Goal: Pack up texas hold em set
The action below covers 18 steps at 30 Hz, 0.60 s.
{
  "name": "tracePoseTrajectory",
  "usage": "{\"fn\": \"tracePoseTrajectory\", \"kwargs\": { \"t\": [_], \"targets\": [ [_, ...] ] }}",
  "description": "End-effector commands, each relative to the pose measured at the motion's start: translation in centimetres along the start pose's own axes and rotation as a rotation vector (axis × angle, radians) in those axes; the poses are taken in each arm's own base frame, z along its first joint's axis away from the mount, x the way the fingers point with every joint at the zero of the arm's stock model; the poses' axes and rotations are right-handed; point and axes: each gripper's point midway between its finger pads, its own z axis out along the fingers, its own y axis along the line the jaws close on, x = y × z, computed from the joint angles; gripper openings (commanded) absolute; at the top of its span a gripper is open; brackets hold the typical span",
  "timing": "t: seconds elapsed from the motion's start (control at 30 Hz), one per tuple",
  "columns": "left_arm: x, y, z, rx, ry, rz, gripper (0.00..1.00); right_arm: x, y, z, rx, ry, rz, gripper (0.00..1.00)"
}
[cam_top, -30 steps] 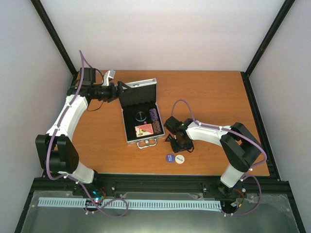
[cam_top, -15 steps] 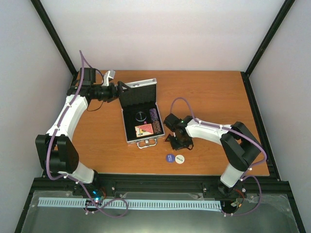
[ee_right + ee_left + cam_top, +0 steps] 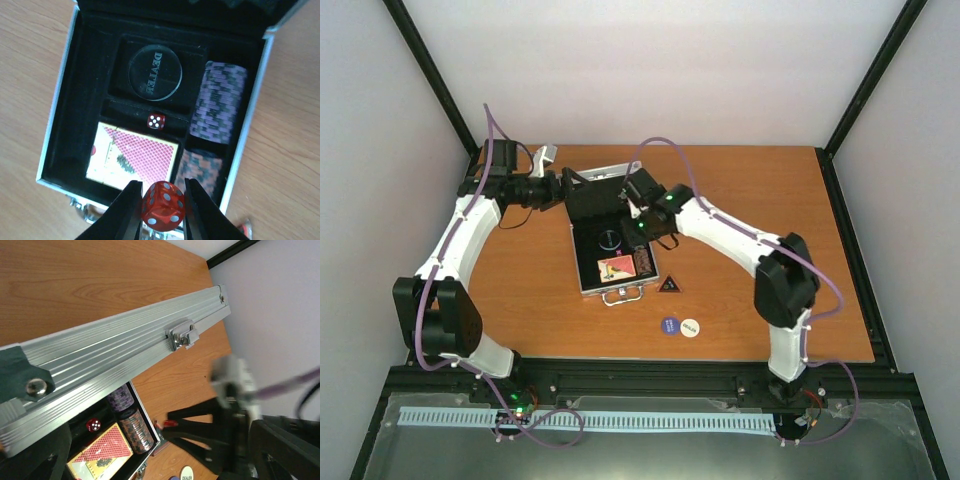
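The silver case (image 3: pixel 584 265) lies open, its lid (image 3: pixel 125 340) upright. My left gripper (image 3: pixel 570 187) is open with the lid's rim between its fingers (image 3: pixel 17 372). My right gripper (image 3: pixel 161 200) hangs over the case's front, shut on a red die (image 3: pixel 162 206). In the black foam lie another red die (image 3: pixel 156 121), the pink-orange card box (image 3: pixel 135 157), a dark round disc (image 3: pixel 155 74), a purple chip stack (image 3: pixel 220 107) and a brownish one (image 3: pixel 200 170). The black triangle (image 3: pixel 669 285) rests on the table right of the case.
A blue disc (image 3: pixel 669 325) and a white dealer disc (image 3: pixel 690 327) lie side by side on the wooden table (image 3: pixel 760 200) in front of the case. A small red piece (image 3: pixel 245 227) lies by the case's front right corner. Black frame posts border the table.
My right gripper closed on the red die beside the triangle, lifted it and swung up and left over the open case. The left arm kept still at the lid.
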Motion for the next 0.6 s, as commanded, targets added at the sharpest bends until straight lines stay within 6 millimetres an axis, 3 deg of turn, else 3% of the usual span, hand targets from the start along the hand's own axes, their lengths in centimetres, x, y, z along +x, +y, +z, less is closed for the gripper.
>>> {"fn": "tracePoseTrajectory", "kwargs": {
  "t": [0.0, 0.27, 0.57],
  "targets": [
    [-1.0, -0.8, -0.3, 0.006, -0.013, 0.046, 1.00, 0.4, 0.7, 4.2, -0.046, 0.069, -0.009, 0.14],
    [-0.9, -0.5, 0.0, 0.006, -0.004, 0.037, 1.00, -1.8, 1.9, 6.3, -0.085, 0.044, -0.024, 0.14],
    [-0.9, -0.2, 0.3, 0.007, 0.001, 0.033, 1.00, -0.3, 2.4, 8.8, -0.102, 0.114, -0.032, 0.14]
  ]
}}
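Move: Ahead of the right hand, which holds a red die, the case's dice slot lies about 2 cm forward, 4 cm left and 14 cm below. The first die sits in it, 2 cm ahead and 2 cm left of the hand. The card deck is 2 cm back and 3 cm left, the clear disc 6 cm ahead and 4 cm left, the purple chips 5 cm ahead and 2 cm right. From the left hand the slot is roughly 5 cm back, 7 cm right, 24 cm down. Carrying the pinched red die down and left over the open case, the right hand sinks quickly by about 7 cm towards the dice slot, then eases back up some 2 cm while still drifting left. It shifts nearly 5 cm left and 2 cm forward in all, fingers keeping their grip and the wrist barely turning. ##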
